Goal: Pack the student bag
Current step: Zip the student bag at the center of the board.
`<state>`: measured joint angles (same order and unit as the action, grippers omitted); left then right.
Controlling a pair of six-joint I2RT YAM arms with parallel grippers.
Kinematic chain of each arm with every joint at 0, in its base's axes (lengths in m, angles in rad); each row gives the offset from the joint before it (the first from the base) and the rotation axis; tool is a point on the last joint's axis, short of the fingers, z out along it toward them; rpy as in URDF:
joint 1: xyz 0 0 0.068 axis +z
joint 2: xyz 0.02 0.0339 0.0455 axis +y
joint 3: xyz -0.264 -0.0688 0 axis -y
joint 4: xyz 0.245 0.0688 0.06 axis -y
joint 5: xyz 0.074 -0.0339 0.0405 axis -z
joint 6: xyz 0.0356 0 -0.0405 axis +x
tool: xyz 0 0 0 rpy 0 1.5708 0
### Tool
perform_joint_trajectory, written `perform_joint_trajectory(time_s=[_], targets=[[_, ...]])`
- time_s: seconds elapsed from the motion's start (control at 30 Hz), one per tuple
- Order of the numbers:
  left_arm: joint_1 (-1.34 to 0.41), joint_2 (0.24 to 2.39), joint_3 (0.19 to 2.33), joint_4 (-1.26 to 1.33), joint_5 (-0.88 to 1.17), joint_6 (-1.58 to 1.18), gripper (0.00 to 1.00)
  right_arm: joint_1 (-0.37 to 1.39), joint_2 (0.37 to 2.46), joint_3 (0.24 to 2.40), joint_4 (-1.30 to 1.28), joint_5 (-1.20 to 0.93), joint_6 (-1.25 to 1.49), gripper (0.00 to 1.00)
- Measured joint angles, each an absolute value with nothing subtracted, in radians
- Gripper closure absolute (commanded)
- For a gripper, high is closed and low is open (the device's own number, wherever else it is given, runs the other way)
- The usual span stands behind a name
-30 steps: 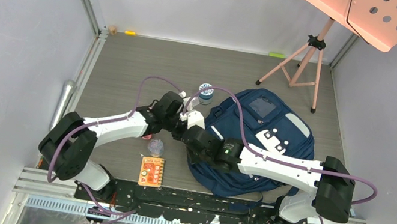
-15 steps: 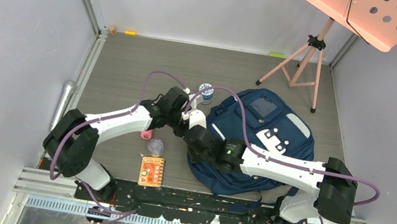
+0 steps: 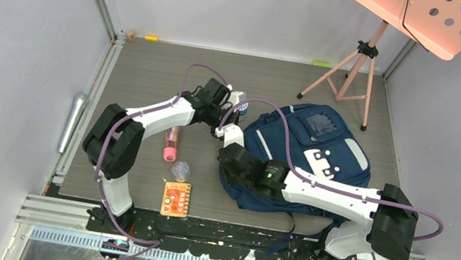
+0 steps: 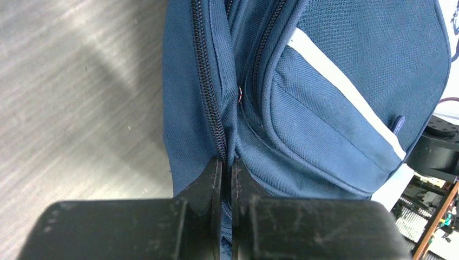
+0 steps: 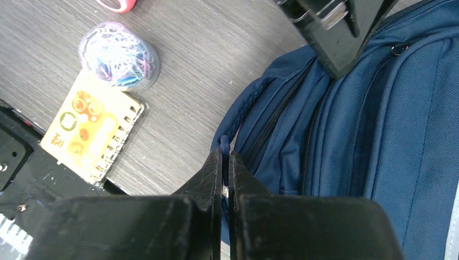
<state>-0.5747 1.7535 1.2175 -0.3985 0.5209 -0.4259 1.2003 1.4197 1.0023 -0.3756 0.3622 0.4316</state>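
The student bag (image 3: 308, 158), a navy backpack with pale stripes and white patches, lies flat on the right of the floor. My left gripper (image 3: 226, 116) reaches its upper left edge. In the left wrist view the left gripper (image 4: 227, 161) is shut on the bag's (image 4: 346, 86) fabric, right at the black zip line. My right gripper (image 3: 230, 138) sits just below it on the same edge. In the right wrist view the right gripper (image 5: 224, 154) is shut on a small blue zip pull of the bag (image 5: 379, 135), and the left gripper's black fingers (image 5: 335, 32) show at the top.
A pink tube (image 3: 171, 143), a clear tub of paper clips (image 3: 180, 170) and an orange spiral notebook (image 3: 176, 199) lie left of the bag. A small blue-lidded jar (image 3: 241, 107) stands by the left wrist. A pink music stand's tripod (image 3: 354, 73) is at the back right.
My left arm has swung away from the pink tube up to the bag's upper left edge and its jaws have shut there. The bag has shifted slightly right.
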Motion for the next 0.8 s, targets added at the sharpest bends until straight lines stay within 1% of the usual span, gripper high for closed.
perform_joint_trajectory(time_s=[0.17,0.37,0.4,0.43,0.47,0.5,0.53,0.57,0.6,0.67,0.8], targets=[[-0.559,1.846,1.326,-0.418,0.557,-0.393,1.0,1.187,1.421,1.002,-0.375,0.385,0.411,1.0],[-0.547,1.93,1.406,-0.418,0.58,-0.362,1.0,1.183,1.455,1.003,-0.374,0.414,0.402,1.0],[-0.546,1.937,1.412,-0.417,0.581,-0.359,0.99,1.183,1.46,1.003,-0.374,0.423,0.404,1.0],[-0.545,1.942,1.418,-0.416,0.581,-0.358,0.91,1.183,1.464,1.004,-0.374,0.432,0.407,1.0],[-0.544,1.943,1.42,-0.415,0.58,-0.357,0.81,1.183,1.465,1.005,-0.374,0.441,0.41,1.0],[-0.543,1.941,1.42,-0.415,0.58,-0.355,0.69,1.183,1.465,1.006,-0.375,0.45,0.416,0.99],[-0.543,1.938,1.419,-0.412,0.572,-0.356,0.55,1.184,1.465,1.009,-0.376,0.457,0.422,1.0],[-0.542,1.931,1.415,-0.389,0.554,-0.355,0.44,1.187,1.465,1.012,-0.381,0.459,0.427,1.0],[-0.54,1.922,1.412,-0.365,0.536,-0.347,0.38,1.192,1.464,1.014,-0.387,0.46,0.43,1.0],[-0.527,1.868,1.374,-0.305,0.488,-0.351,0.3,1.208,1.464,1.023,-0.412,0.464,0.437,1.0],[-0.503,1.662,1.239,-0.279,0.419,-0.368,0.25,1.223,1.464,1.048,-0.444,0.473,0.441,1.0]])
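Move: The student bag's far-left corner, towards which its held zip edge is being drawn, lies roughly 8 cm ahead of the left fingers, 8 cm to their right and 3 cm lower. The blue-lidded jar stands on the board about 12 cm straight ahead of them and 8 cm below. From the right hand, which already pinches the bag's near-left tab, that corner is some 18 cm ahead and 10 cm to its right, about 4 cm lower. The student bag's zip edge, already pinched in the left fingers, is drawn forward about 5 cm and slightly right, towards its far-left corner. The fingers then open wide and let go, going on a little forward before backing off up some 6 cm and left 4 cm, tipping upward about 15 degrees. The right hand keeps its pinch on the near tab, easing forward some 2 cm and then back about 1. ##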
